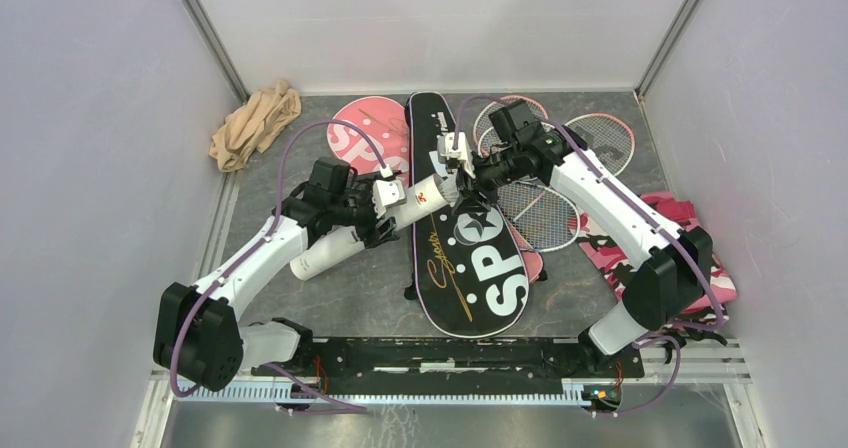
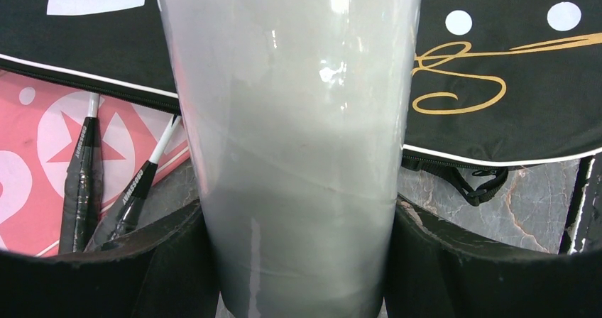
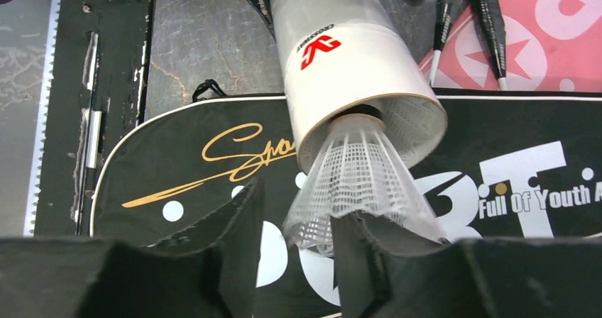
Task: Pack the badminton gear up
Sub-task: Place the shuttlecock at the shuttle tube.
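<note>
My left gripper (image 1: 385,213) (image 2: 298,261) is shut on the long white tube (image 1: 340,243) (image 2: 298,140), its fingers (image 2: 163,261) pressed against both sides. It holds the tube slanted above the black SPORT bag (image 1: 480,268) (image 3: 177,162). A white shuttlecock (image 3: 362,176) sits nose-first in the tube's (image 3: 341,62) open mouth, its mesh skirt sticking out. My right gripper (image 1: 462,183) (image 3: 302,211) is open at that skirt. One finger touches the skirt's rim and the other stands apart from it. Pink-framed rackets (image 1: 590,138) lie at the back right.
A pink bag (image 1: 365,133) (image 2: 35,133) lies left of the black one, with dark racket handles (image 2: 81,183) (image 3: 490,20) resting on it. A beige cloth (image 1: 255,123) is bunched at the back left. Pink camouflage cloth (image 1: 690,228) lies under my right arm.
</note>
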Controlling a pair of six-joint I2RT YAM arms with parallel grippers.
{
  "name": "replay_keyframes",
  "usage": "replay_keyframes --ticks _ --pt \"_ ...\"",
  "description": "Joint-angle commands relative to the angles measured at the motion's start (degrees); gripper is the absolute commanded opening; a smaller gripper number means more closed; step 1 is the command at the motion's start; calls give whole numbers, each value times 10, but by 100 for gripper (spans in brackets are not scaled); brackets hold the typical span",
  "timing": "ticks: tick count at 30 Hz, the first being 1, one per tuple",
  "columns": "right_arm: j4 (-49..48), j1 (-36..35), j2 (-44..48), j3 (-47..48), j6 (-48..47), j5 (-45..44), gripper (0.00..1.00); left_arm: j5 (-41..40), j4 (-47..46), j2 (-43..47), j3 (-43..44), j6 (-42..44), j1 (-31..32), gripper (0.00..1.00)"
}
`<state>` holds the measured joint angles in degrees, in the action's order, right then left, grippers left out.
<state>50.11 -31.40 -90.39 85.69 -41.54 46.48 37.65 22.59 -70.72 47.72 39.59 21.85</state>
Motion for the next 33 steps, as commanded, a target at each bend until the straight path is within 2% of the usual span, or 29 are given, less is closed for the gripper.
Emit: replay_keyframes --ticks 1,4,10,17,24,26,33 --pt "32 -3 -4 23 -48 31 46 13 -21 4 16 -19 -1 2" --pt "37 -2 -8 24 -55 38 51 17 -23 3 16 -19 -1 2" --pt "34 -7 -25 33 -47 56 53 28 -22 2 18 -22 -1 2" --pt "-26 -23 -36 12 -5 83 55 32 -17 13 20 -21 -1 2" --pt "-46 -43 -46 -4 4 100 56 27 -19 28 16 -21 -2 2" --pt "-48 -44 -42 -13 2 101 59 20 -27 31 15 -30 -2 2" --pt "-78 -42 0 -40 4 34 83 17 -41 37 14 -59 -14 2"
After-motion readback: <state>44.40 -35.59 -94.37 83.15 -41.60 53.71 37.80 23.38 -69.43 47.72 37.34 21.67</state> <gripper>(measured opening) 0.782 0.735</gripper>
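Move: The shuttlecock already sits cork-first in the shuttle tube's mouth, its middle about 3 cm forward, 4 cm left and 2 cm below the right hand, whose part-open fingers are still at its skirt. The tube's mouth is some 3 cm forward, 6 cm left and 3 cm down; the clear lid lies on the black bag, roughly 6 cm back, 5 cm right and 17 cm below. From the left hand, which holds the tube, the shuttlecock is about 9 cm forward, 16 cm right and 7 cm higher. The already part-open right hand follows the shuttlecock into the tube, first easing back a little, then going about 4 cm left and 2.5 cm back in all and sinking some 2 cm late on, while it turns roughly 10 degrees, mostly counter-clockwise. Its fingers spread to nearly twice their gap, so that the forward finger ends inside the tube's mouth and the other outside, as the left hand keeps its grip and holds the tube nearly still. ##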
